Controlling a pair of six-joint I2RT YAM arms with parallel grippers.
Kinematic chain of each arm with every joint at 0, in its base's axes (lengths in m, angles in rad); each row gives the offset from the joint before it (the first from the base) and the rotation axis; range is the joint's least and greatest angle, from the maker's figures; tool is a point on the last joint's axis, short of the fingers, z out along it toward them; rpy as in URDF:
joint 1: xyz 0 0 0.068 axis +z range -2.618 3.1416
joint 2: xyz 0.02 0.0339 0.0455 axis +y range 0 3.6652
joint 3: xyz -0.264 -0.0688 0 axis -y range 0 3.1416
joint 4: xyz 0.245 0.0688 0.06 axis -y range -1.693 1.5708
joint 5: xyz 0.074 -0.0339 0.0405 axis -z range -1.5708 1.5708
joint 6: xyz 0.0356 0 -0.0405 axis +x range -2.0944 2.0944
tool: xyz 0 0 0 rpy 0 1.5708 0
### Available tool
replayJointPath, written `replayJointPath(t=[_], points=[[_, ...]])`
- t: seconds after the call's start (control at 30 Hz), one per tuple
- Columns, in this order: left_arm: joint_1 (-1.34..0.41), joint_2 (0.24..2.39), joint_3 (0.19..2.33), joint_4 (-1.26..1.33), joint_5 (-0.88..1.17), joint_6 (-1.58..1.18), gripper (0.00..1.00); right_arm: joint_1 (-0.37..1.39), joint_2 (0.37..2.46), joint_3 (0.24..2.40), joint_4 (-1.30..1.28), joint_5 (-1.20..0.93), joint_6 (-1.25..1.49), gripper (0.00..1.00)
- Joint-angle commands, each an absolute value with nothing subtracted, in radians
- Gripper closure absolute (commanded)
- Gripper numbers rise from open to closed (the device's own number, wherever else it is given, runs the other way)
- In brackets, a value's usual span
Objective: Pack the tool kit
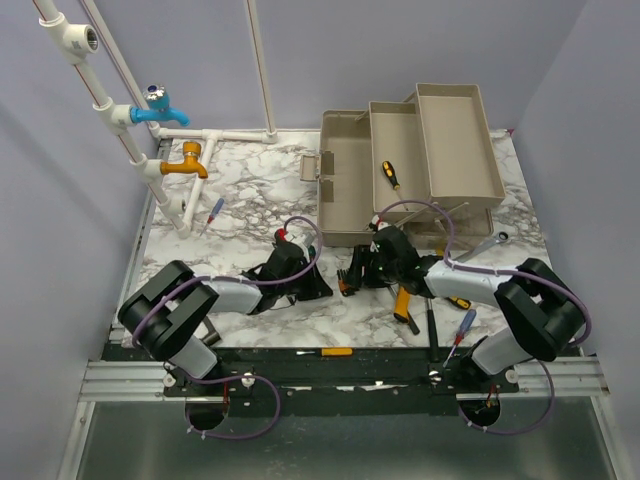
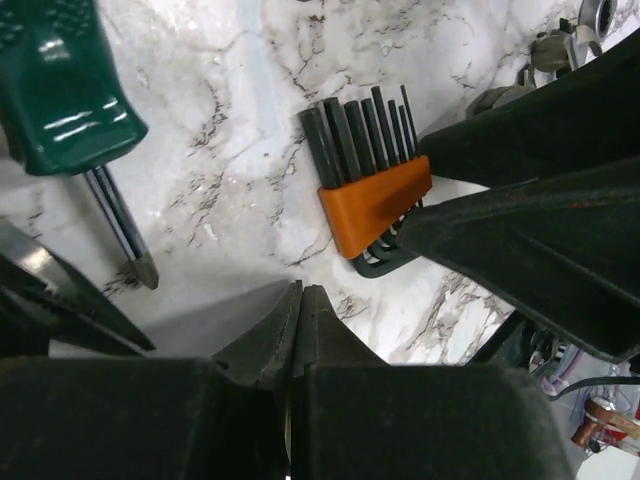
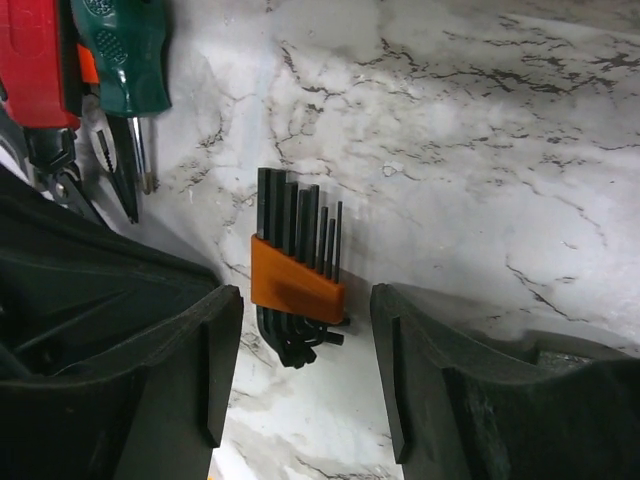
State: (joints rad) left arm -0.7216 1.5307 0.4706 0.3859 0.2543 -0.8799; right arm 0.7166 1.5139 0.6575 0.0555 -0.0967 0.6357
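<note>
The beige toolbox (image 1: pixel 345 190) stands open at the back right with its trays folded out, and a yellow-and-black screwdriver (image 1: pixel 390 174) lies in one tray. A set of black hex keys in an orange holder (image 3: pixel 297 280) (image 2: pixel 375 205) lies flat on the marble. My right gripper (image 3: pixel 305 345) (image 1: pixel 353 272) is open, a finger on each side of the holder's bent end with a gap on both sides. My left gripper (image 2: pixel 298 300) (image 1: pixel 318 286) is shut on nothing, just short of the hex keys. A green-handled screwdriver (image 2: pixel 60 80) (image 3: pixel 125 50) and red-handled pliers (image 3: pixel 40 70) lie close by.
Loose tools lie near the right arm: a wrench (image 1: pixel 490 243), a blue-and-red screwdriver (image 1: pixel 462 330) and an orange-handled tool (image 1: pixel 403 305). An orange-handled screwdriver (image 1: pixel 325 352) rests at the near edge. Blue (image 1: pixel 160 105) and orange (image 1: pixel 187 160) taps on white pipes stand at the back left.
</note>
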Motion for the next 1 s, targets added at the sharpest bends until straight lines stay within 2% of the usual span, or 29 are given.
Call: replayJointPath(t=[0.0,0.13,0.47,0.57,0.7,0.8,0.9,0.97], points=[[-0.724,1.593,0.485,0.452,0.284,-0.92,1.0,0.708,1.545,0.619,0.116,-0.189,0.669,0.41],[-0.725,1.632,0.506,0.459,0.288,-0.902,1.0,0.704,1.558,0.608,0.159,-0.254,0.703,0.43],[-0.725,1.712,0.53,0.543,0.299,-0.868,1.0,0.702,1.608,0.632,0.189,-0.26,0.737,0.64],[-0.725,1.737,0.526,0.563,0.298,-0.874,1.0,0.702,1.617,0.629,0.206,-0.302,0.713,0.66],[-0.725,1.729,0.501,0.586,0.287,-0.875,1.0,0.702,1.635,0.647,0.166,-0.316,0.675,0.77],[-0.726,1.682,0.465,0.598,0.275,-0.875,1.0,0.703,1.627,0.651,0.144,-0.281,0.663,0.92],[-0.728,1.593,0.433,0.571,0.259,-0.863,1.0,0.702,1.583,0.659,0.109,-0.241,0.654,0.99],[-0.729,1.522,0.419,0.525,0.243,-0.851,1.0,0.702,1.539,0.669,0.071,-0.206,0.637,0.99]])
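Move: Barely 2 cm to the right hand's left and about 2 cm below it, level fore and aft, lies the hex key set, between its open fingers. From the shut left hand the set is some 4 cm right, 1 cm ahead and 2 cm lower. Of the set, the green screwdriver lies roughly 8 cm left and 5 cm farther out. The orange-handled tool is about 10 cm right of the right hand and 3 cm back; the tool box's near wall is 9 cm straight ahead of it. Closing on the hex key set, the right hand edges about 2 cm left and 1 cm forward at almost unchanged height, rolls slightly, and brings its fingers from over half open to nearly shut, pinching the set. The left hand, fingers still shut, first skims some 3 cm right and 2 cm forward low over the table to the set's side as a backstop, then draws back about 1.5 cm. ##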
